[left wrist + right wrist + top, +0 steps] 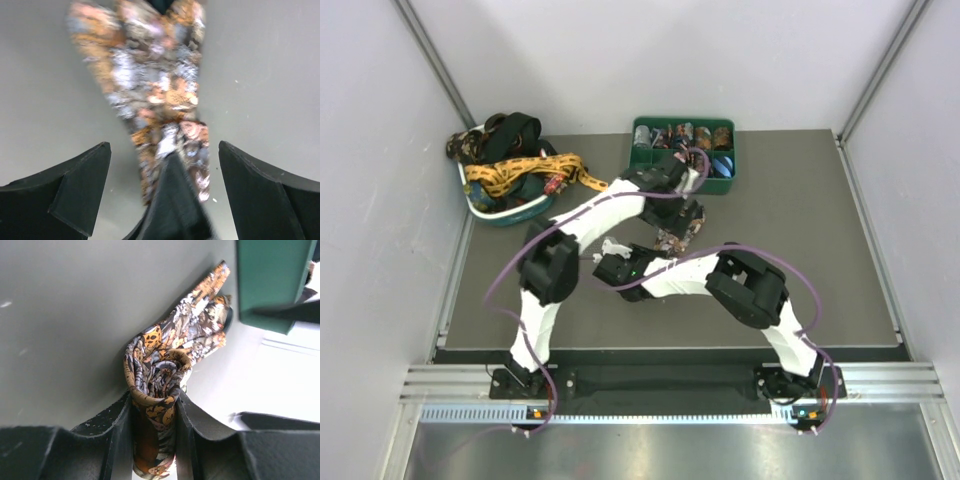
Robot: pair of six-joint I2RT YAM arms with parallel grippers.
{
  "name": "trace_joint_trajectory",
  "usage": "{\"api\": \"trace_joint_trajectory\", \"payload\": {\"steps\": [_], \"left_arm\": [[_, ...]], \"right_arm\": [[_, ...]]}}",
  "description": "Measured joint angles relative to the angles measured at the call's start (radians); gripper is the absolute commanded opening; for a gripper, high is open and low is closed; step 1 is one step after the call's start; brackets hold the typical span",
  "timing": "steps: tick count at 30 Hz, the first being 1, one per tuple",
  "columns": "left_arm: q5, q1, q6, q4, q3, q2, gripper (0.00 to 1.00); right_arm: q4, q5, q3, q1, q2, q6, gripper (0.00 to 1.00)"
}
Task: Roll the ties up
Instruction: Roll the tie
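A brown-floral tie (672,238) lies on the grey table between the two arms. Its rolled end (157,375) stands upright, and my right gripper (154,405) is shut on that roll (655,250). The loose tail (202,332) trails away toward the green tray. My left gripper (164,150) hangs over this tail (155,95) with its jaws wide open. The fabric and its dark lining (175,205) pass between the fingers without being gripped. In the top view the left gripper (688,218) sits over the tie.
A green tray (638,128) at the back centre holds several rolled ties (685,137); its corner (265,280) shows in the right wrist view. A teal basket (510,215) at the back left holds loose ties, among them a gold-yellow one (525,172). Purple cables loop round both arms.
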Motion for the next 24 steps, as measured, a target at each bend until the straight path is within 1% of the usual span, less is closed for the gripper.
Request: {"api": "trace_joint_trajectory", "payload": {"steps": [3,8,10,15,20,24], "left_arm": [[-0.002,0.061,-0.069,0.094,-0.127,-0.148,0.94],[0.0,0.209,-0.188,0.289,-0.378,-0.421,0.95],[-0.005,0.252,-0.222,0.342,-0.453,-0.494,0.95],[-0.003,0.272,-0.277,0.441,-0.616,-0.561,0.95],[0.0,0.296,-0.312,0.466,-0.75,-0.59,0.96],[-0.009,0.338,-0.344,0.487,-0.818,-0.651,0.97]], "right_arm": [[0.004,-0.072,-0.024,0.0,-0.045,-0.011,0.06],[0.021,-0.183,-0.068,0.0,-0.105,-0.069,0.06],[0.021,-0.217,-0.073,0.0,-0.115,-0.099,0.06],[0.011,-0.323,-0.073,0.0,-0.14,-0.156,0.06],[-0.007,-0.458,-0.072,-0.019,-0.172,-0.181,0.06],[-0.025,-0.59,-0.072,-0.073,-0.207,-0.183,0.06]]}}
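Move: The tie's rolled end sits in the right hand's closed fingers, just above the table, and lies about 5 cm back, 4 cm left and 5 cm below the open left hand. Its loose tail ends some 8 cm ahead and 8 cm right of the right hand, 3 cm lower. The green box stands farther out, about 20 cm ahead and 6 cm right of the right hand. The tie's roll stays pinched in the right hand, which draws it about 4 cm back and to the left, tipping its fingers down and turning counter-clockwise some 20 degrees. The left hand, wide open and empty, swings up and left away from the tie, clears the right hand, then sinks partway and eases back while still going left, 16 cm leftward in all, turning counter-clockwise. ##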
